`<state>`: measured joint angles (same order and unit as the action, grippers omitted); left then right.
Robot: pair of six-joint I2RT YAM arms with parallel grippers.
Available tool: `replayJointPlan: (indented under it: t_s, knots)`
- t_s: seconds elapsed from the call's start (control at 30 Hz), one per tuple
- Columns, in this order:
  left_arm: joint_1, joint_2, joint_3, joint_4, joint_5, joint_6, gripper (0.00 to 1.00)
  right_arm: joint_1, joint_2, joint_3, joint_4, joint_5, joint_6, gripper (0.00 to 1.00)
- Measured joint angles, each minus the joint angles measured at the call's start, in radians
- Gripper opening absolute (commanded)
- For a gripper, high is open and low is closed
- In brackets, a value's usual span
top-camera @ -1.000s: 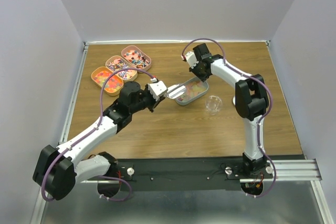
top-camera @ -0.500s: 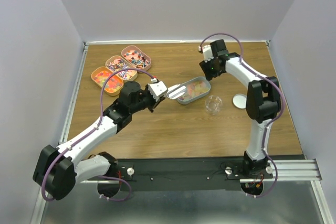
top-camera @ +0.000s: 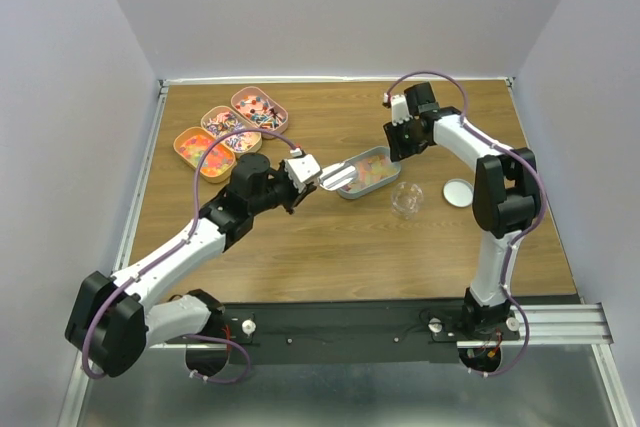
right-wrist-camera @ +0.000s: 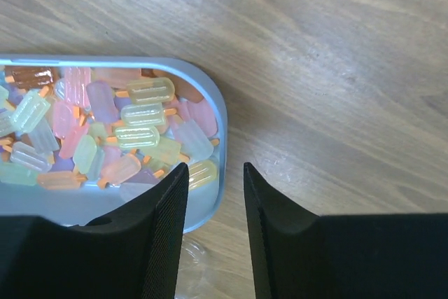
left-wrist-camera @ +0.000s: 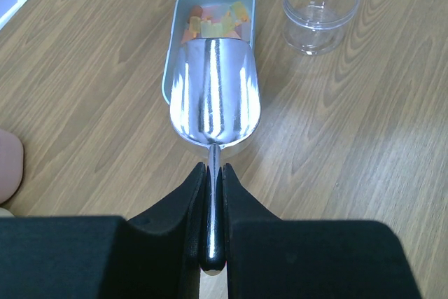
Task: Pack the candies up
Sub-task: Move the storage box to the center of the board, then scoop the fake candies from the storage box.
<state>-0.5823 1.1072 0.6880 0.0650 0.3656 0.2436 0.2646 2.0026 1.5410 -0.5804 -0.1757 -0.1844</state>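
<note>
The candies [right-wrist-camera: 133, 134] are small pastel popsicle-shaped sweets heaped in a light-blue oval tin [right-wrist-camera: 218, 113]; they also show in the left wrist view [left-wrist-camera: 217, 22] and from above [top-camera: 372, 171]. My left gripper [left-wrist-camera: 213, 173] is shut on the handle of the silver scoop [left-wrist-camera: 215, 96], whose empty bowl hangs over the tin's near end [left-wrist-camera: 170, 68]. My right gripper [right-wrist-camera: 215, 173] is open at the tin's far end. Its jaws straddle the rim, one finger [right-wrist-camera: 164, 201] over the candies and the other outside.
A clear empty jar [top-camera: 407, 197] stands just right of the tin [top-camera: 350, 192], its lid [top-camera: 457, 192] further right. Three tins of other sweets [top-camera: 232, 129] sit at the back left. Walls enclose the table on three sides.
My right gripper has shifted a little at the tin's far right end, opened, then narrowed a little around the rim. The left arm with the scoop has barely moved.
</note>
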Motion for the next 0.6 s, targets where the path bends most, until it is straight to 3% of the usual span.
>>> replayJointPlan:
  t_s: [0.27, 0.6]
  knots:
    - [0.000, 0.029, 0.027, -0.003, 0.008, 0.016, 0.00, 0.000, 0.019, -0.013, 0.000, -0.003, 0.000, 0.07]
    - [0.000, 0.138, 0.135, -0.106, 0.007, 0.078, 0.00, 0.001, 0.049, 0.021, 0.002, 0.032, -0.080, 0.02]
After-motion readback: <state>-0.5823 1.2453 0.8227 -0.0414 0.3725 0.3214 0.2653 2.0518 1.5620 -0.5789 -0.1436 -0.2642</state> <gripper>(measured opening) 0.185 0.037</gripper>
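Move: The storage box's middle is about 8 cm to the right hand's left, 4 cm back and 4 cm down; the open fingers already straddle its right end wall. The clear jar stands 11 cm back and 3 cm to this hand's right, the white lid 8 cm back and 16 cm right. From the left hand, which still holds the empty scoop, the box is about 13 cm ahead, 12 cm right and 15 cm down. The right hand sinks about 1.5 cm over the storage box's right end, easing half a centimetre back, and closes its half-open fingers until they pinch the end wall, one finger inside by the candies and one outside; as they shut it shifts roughly 1 cm forward and slightly right. The left hand keeps its grip on the scoop and, after a tiny rise, carries it about 2 cm forward, 1 cm right and 1 cm down towards the box, rolling slightly. ##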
